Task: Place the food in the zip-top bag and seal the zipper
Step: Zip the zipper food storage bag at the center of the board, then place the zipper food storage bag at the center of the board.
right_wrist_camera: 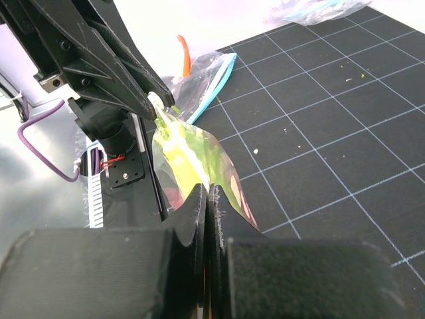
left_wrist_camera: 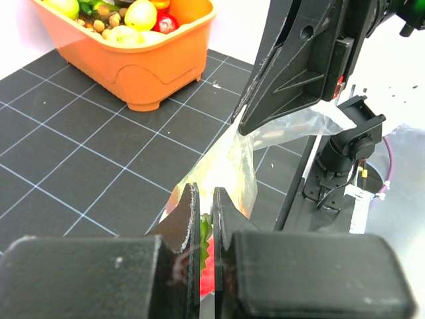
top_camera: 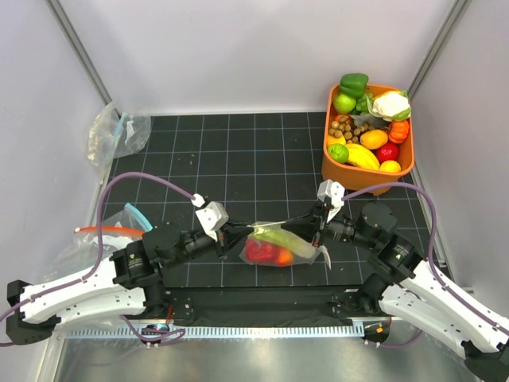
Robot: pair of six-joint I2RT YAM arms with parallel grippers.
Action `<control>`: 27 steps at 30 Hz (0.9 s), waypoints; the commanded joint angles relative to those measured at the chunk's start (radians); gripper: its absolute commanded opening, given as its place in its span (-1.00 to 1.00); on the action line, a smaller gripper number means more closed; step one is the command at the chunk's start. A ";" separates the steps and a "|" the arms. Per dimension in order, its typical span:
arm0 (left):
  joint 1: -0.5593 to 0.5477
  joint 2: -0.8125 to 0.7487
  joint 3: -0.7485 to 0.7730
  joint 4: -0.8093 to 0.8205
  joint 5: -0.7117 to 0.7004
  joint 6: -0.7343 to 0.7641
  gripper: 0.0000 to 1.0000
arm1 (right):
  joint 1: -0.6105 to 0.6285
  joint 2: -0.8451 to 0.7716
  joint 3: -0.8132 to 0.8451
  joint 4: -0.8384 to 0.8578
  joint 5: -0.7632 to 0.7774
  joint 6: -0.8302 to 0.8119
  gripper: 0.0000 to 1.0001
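Observation:
The zip-top bag [top_camera: 280, 247] hangs stretched between my two grippers, well above the mat near the front edge. Inside it lies the food: a pale-green celery stalk [top_camera: 278, 237] over red rounded pieces [top_camera: 259, 251]. My left gripper [top_camera: 238, 236] is shut on the bag's left end. In its wrist view the jaws [left_wrist_camera: 206, 194] pinch the clear film [left_wrist_camera: 234, 159], with green leaf and red showing behind. My right gripper [top_camera: 316, 231] is shut on the bag's right end, its fingers [right_wrist_camera: 207, 194] pressed together on the film [right_wrist_camera: 189, 153]. The zipper shows as a thin white strip along the bag's top edge.
An orange basket [top_camera: 330, 169] of toy produce stands at the back right, also in the left wrist view [left_wrist_camera: 156, 73]. A crumpled clear bag [top_camera: 115, 131] lies at the back left. More bags with teal and red-orange strips [top_camera: 107, 233] lie beside the left arm.

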State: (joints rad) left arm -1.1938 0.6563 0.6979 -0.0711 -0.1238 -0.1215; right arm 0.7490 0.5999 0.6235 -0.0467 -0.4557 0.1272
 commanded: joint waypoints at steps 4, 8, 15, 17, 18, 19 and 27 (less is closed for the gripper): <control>0.017 -0.070 -0.009 -0.068 -0.175 0.013 -1.00 | -0.039 -0.031 0.015 -0.007 0.197 -0.020 -0.98; 0.017 -0.050 -0.011 -0.052 -0.136 0.019 -0.12 | -0.039 -0.005 0.018 0.021 0.101 -0.020 -0.98; 0.017 -0.092 -0.047 -0.018 -0.248 0.002 0.68 | -0.039 0.005 0.019 0.028 0.129 -0.003 -0.98; 0.019 -0.139 -0.069 0.002 -0.312 -0.010 0.74 | -0.039 0.000 0.016 0.030 0.149 0.005 -0.98; 0.019 -0.158 -0.087 0.008 -0.338 -0.016 0.76 | -0.040 -0.002 0.012 0.030 0.172 0.009 -0.98; 0.017 -0.193 -0.100 0.020 -0.403 -0.021 0.77 | -0.039 -0.002 0.010 0.037 0.183 0.018 -0.98; 0.019 -0.319 -0.166 0.044 -0.594 -0.046 0.81 | -0.040 0.052 0.002 0.084 0.287 0.040 -0.98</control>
State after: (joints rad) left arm -1.1778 0.3653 0.5461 -0.0891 -0.6018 -0.1501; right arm 0.7113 0.6327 0.6163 -0.0662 -0.2470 0.1467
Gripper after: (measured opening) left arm 0.898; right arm 0.044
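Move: The food storage bag hangs between the hands, its top edge stretched across. Its middle is about 6 cm right, 1 cm back and 7 cm below the left hand, and 2 cm left, 1 cm back and 7 cm below the right. From the left hand, the orange bin stands roughly 24 cm ahead, 29 cm right and 10 cm lower, and the spare bags lie about 33 cm left, 2 cm ahead and 17 cm below. Leftward, and about half as far forward, the left hand backs away from the food storage bag, opening wide to let go of the pinched end and then speeding off some 10 cm left while turning nearly 30 degrees counter-clockwise. The right hand, still pinching the bag's top edge, carries it some 4 cm forward and a little right and down, turning about 15 degrees clockwise. ##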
